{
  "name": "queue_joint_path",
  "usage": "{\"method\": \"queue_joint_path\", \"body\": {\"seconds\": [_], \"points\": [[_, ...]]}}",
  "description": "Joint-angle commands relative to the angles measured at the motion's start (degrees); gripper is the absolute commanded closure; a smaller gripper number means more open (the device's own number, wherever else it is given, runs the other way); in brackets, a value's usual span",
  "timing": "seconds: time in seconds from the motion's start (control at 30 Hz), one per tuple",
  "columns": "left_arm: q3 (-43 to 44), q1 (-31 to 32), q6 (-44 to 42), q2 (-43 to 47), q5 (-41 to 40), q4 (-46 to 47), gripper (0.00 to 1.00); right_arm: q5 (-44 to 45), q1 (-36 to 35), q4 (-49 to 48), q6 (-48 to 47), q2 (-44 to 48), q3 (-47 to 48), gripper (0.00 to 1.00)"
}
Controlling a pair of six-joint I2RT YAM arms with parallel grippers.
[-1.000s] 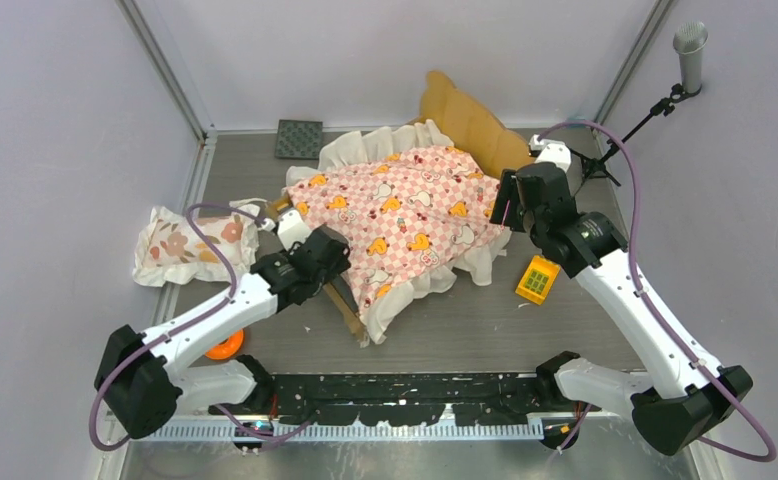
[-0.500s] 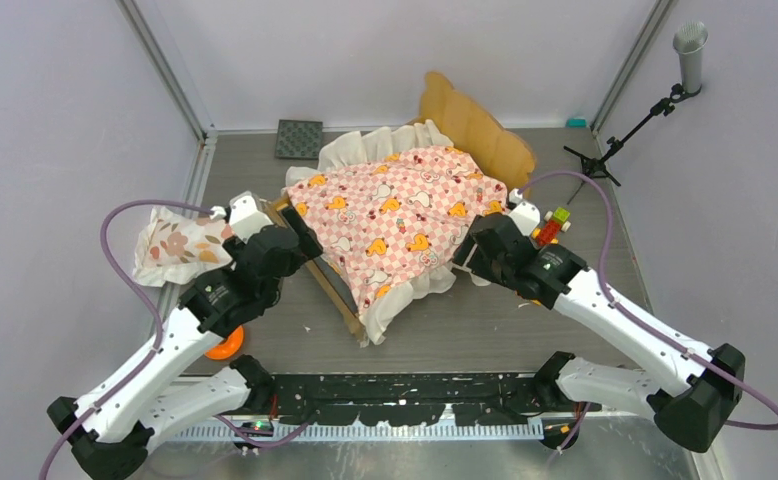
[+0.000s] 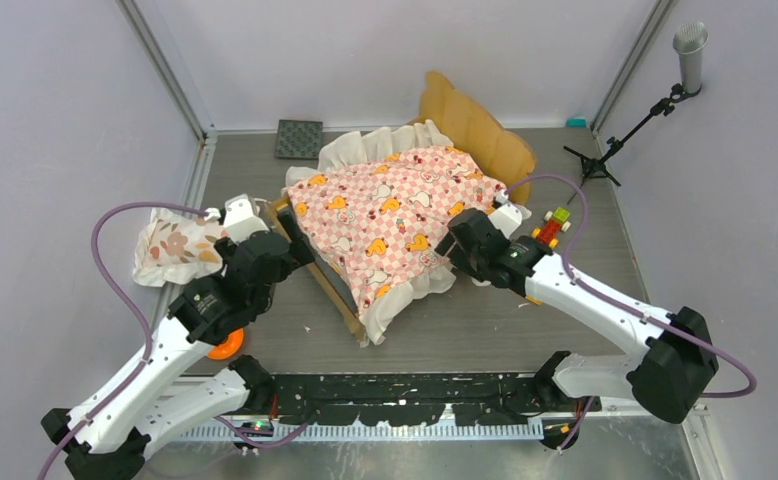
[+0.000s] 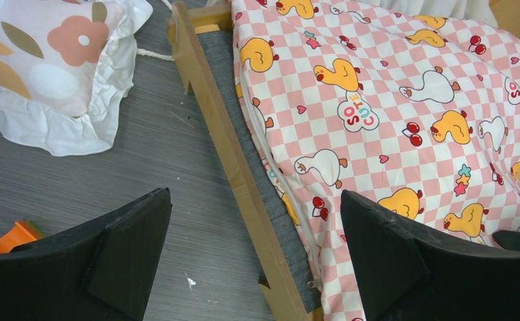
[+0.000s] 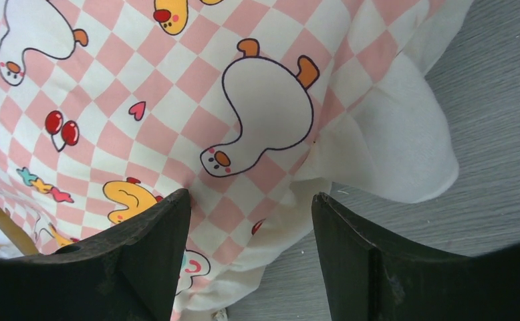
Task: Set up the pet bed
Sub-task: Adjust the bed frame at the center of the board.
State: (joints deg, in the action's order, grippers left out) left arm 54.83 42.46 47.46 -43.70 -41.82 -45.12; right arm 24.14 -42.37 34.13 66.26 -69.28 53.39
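The pet bed (image 3: 477, 126) lies diagonally mid-table, its wavy tan headboard at the back right. A pink-checkered duck sheet (image 3: 395, 212) covers it and hangs over the near corner. The wooden side rail (image 4: 222, 134) and a strip of grey mattress (image 4: 260, 182) show along the left side. My left gripper (image 3: 287, 243) is open above that rail (image 3: 331, 290), holding nothing; in the left wrist view the left gripper (image 4: 254, 194) straddles the rail. My right gripper (image 3: 459, 242) is open over the sheet's right edge; in the right wrist view the right gripper (image 5: 250, 194) has the sheet (image 5: 177, 80) and its white ruffle (image 5: 398, 154) under it.
A floral ruffled pillow (image 3: 180, 246) lies on the table left of the bed, also in the left wrist view (image 4: 50, 73). A dark square pad (image 3: 298, 138) sits at the back. An orange object (image 3: 227, 346) lies near the left arm, a colourful toy (image 3: 553, 224) right of the bed, a microphone stand (image 3: 630, 128) beyond.
My left gripper drew back leftward from the bed's near side and opened wide. My right arm swung from beside the headboard down to the sheet's right edge, covering a yellow toy.
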Motion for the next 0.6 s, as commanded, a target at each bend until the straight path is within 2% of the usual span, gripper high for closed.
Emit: {"method": "queue_joint_path", "body": {"seconds": [0.0, 0.1, 0.2, 0.33, 0.47, 0.57], "points": [[-0.65, -0.18, -1.4, 0.96, -1.02, -0.53, 0.0, 1.78, -0.31, -4.65, 1.71, -3.37, -0.06, 0.29], [-1.23, -0.18, -1.42, 1.6, -0.96, -0.83, 0.0, 1.05, -0.33, -5.38, 1.45, -6.91, 0.5, 0.28], [-1.83, -0.18, -1.36, 2.39, -1.0, -1.08, 0.0, 0.93, -0.3, -6.18, 0.81, -10.2, 0.7, 0.35], [-2.19, -0.16, -1.38, 3.3, -1.21, -1.31, 0.0, 1.96, -0.34, -6.35, -1.37, -13.3, 1.43, 0.57], [-1.52, -0.18, -2.1, 3.7, -1.91, -2.1, 0.0, 3.9, -0.31, -5.32, -6.67, -13.08, 3.26, 0.85], [-0.73, -0.18, -3.55, 3.71, -2.27, -2.43, 0.0, 4.77, 0.71, -2.42, -12.52, -13.45, 6.94, 0.99]]}}
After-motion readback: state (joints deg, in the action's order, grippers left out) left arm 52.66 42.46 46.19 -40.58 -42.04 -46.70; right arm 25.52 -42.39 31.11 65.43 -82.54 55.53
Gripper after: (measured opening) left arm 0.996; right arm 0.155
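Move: Just under the right hand, about 2 cm ahead, 1 cm left and 6 cm down, lies the quilt's near edge, draped over the bed's side. The headboard's middle stands some 20 cm ahead and 6 cm to the right; the toy truck is about 5 cm ahead and 19 cm right. The footboard lies roughly 23 cm left and 3 cm back. From the left hand that quilt edge is about 23 cm right and 2 cm back, 16 cm lower. Sinking about 5 cm onto the quilt's near edge while easing 2 cm forward and a little left, the right hand tips its fingers slightly further down, then closes them from wide open to nearly shut. They pinch a fold of checkered cloth and its white frill over the bed's side. ##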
